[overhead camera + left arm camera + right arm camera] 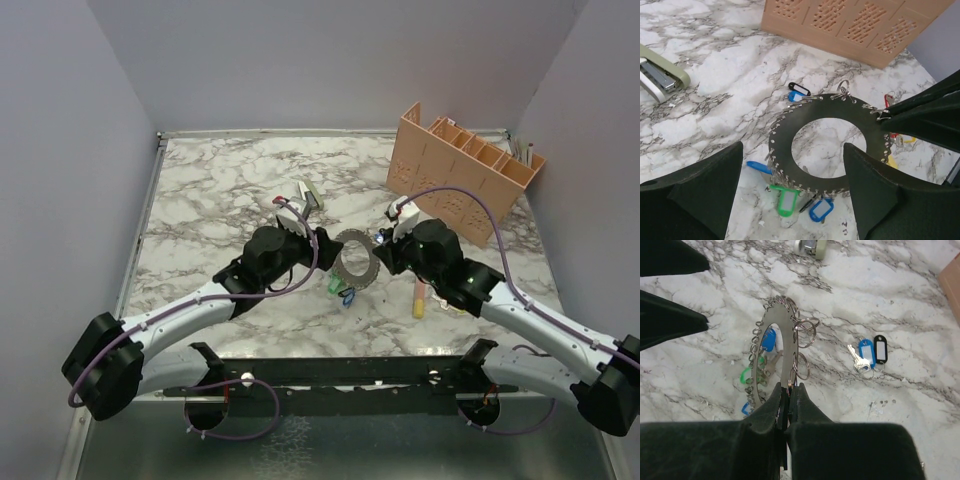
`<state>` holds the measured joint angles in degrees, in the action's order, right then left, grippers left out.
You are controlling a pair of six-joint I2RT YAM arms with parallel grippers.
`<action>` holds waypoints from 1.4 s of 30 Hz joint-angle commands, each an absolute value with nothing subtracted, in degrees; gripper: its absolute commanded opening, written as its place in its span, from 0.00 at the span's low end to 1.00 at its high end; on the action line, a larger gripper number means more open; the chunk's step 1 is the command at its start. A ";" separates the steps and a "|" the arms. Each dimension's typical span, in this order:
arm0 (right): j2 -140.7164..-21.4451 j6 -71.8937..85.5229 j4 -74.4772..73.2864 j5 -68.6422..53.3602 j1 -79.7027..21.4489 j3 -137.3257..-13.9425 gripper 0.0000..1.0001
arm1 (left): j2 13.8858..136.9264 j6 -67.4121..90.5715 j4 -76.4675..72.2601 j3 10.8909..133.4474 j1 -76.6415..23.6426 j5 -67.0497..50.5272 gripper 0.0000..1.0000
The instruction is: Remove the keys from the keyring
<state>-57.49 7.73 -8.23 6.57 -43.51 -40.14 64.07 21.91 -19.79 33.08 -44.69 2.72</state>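
The keyring (785,150) is a wide grey metal ring, held tilted up off the marble. My right gripper (788,389) is shut on its near rim, and its dark fingers (920,112) meet the ring's right edge in the left wrist view. Keys with green (785,202) and blue (821,209) heads hang from the ring's lower edge, and another blue one (759,167) hangs at its left. My left gripper (792,147) stands wide open at the ring's left side, one finger each side of its lower part and not touching it. In the top view the keyring (355,257) sits between both grippers.
A loose key with blue (866,352) and black (881,348) tags lies on the marble beyond the ring. Red and yellow tags (890,100) show behind the right fingers. A peach slotted organiser (465,170) stands back right, a stapler (305,195) lies behind the left arm, and an orange-yellow marker (420,297) lies near the right arm.
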 commanded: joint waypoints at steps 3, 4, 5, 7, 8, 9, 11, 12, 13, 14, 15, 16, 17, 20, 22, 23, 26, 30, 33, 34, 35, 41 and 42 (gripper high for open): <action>-54.88 -3.63 -17.59 -3.66 -43.77 -47.42 0.01 | 65.72 11.46 -18.88 33.30 -44.13 -4.62 0.81; -54.99 -4.97 -19.28 -5.15 -43.77 -48.35 0.01 | 64.99 11.36 -18.63 33.05 -44.04 -4.57 0.81; -55.02 -5.72 -20.23 -6.02 -43.77 -49.01 0.01 | 64.31 11.40 -18.56 32.79 -44.03 -4.49 0.81; -54.62 -5.65 -20.31 -5.84 -43.77 -49.44 0.01 | 63.08 11.40 -18.82 31.95 -44.03 -5.35 0.80; -54.35 -5.72 -20.25 -5.37 -43.77 -49.54 0.01 | 62.57 11.39 -19.30 31.29 -44.03 -5.78 0.80; -53.93 -6.23 -20.35 -5.26 -43.77 -49.67 0.01 | 61.93 11.63 -19.86 30.56 -44.03 -6.18 0.80; -52.88 -7.43 -20.42 -5.59 -43.77 -49.94 0.01 | 61.02 11.73 -20.55 29.51 -44.11 -6.94 0.80; -52.31 -8.34 -20.66 -6.10 -43.77 -50.21 0.01 | 60.48 11.65 -20.90 29.07 -44.20 -7.41 0.80; -51.69 -9.17 -20.78 -6.27 -43.79 -50.38 0.01 | 60.03 11.36 -21.32 28.67 -44.27 -8.17 0.80; -51.29 -9.92 -21.28 -5.99 -43.78 -50.96 0.01 | 59.50 10.70 -21.73 28.31 -44.52 -9.55 0.79; -50.98 -11.17 -22.05 -6.04 -43.77 -51.40 0.01 | 59.03 10.04 -22.37 27.79 -44.86 -10.30 0.79; -50.64 -12.90 -22.48 -6.55 -43.78 -51.83 0.01 | 58.59 9.54 -22.89 27.30 -45.29 -10.92 0.79; -50.24 -13.92 -22.89 -7.15 -43.77 -52.14 0.01 | 58.20 9.26 -23.28 26.87 -45.65 -10.99 0.79; -49.06 -16.14 -23.42 -9.95 -43.79 -52.63 0.01 | 58.07 8.79 -23.85 26.46 -46.13 -11.46 0.78; -48.51 -17.46 -23.64 -12.18 -43.78 -52.60 0.01 | 58.57 8.94 -24.20 26.45 -46.14 -12.38 0.77; -48.30 -17.92 -23.65 -13.15 -43.81 -52.52 0.01 | 58.84 9.07 -24.56 26.45 -46.13 -13.29 0.77; -47.89 -19.15 -23.20 -14.67 -43.77 -52.09 0.01 | 59.74 9.55 -26.30 26.13 -46.13 -16.09 0.76; -47.39 -19.69 -22.67 -15.81 -43.77 -51.57 0.01 | 60.94 9.32 -26.72 26.35 -46.09 -17.08 0.73; -46.56 -19.86 -21.86 -16.31 -43.77 -50.78 0.01 | 60.92 9.14 -26.93 26.29 -46.10 -18.37 0.70; -46.12 -19.82 -21.56 -16.46 -43.78 -50.47 0.01 | 60.95 9.14 -27.16 26.20 -46.06 -18.85 0.68; -45.68 -19.90 -21.16 -16.56 -43.77 -50.21 0.01 | 60.97 9.18 -27.50 26.12 -46.04 -19.40 0.67; -43.34 -20.14 -19.46 -16.63 -43.77 -49.01 0.01 | 61.81 11.62 -32.53 25.05 -44.75 -28.74 0.54; -42.99 -20.13 -19.23 -16.60 -43.77 -48.67 0.01 | 62.05 12.27 -33.80 24.76 -44.47 -30.46 0.54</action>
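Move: The keyring, pinched at its right edge in the right gripper, has its centre about 5 cm right of the open left gripper, 1 cm ahead and 3 cm lower; from the right gripper it is 5 cm left, 3 cm ahead, 4 cm below. Its green and blue tags hang some 4 cm back, 2 cm right and 10 cm below the left hand. The loose blue-tagged key lies on the table 9 cm ahead, 13 cm right and 18 cm below that hand. Keep the right gripper's pinch on the keyring and lift it about 9 cm, drawing it back some 6 cm while turning counter-clockwise and tipping the fingers up. Bring the left gripper back about 7 cm and slightly right, swinging some 25 degrees clockwise so its fingers come around the keyring's left rim, and late on narrow them to about half open. ##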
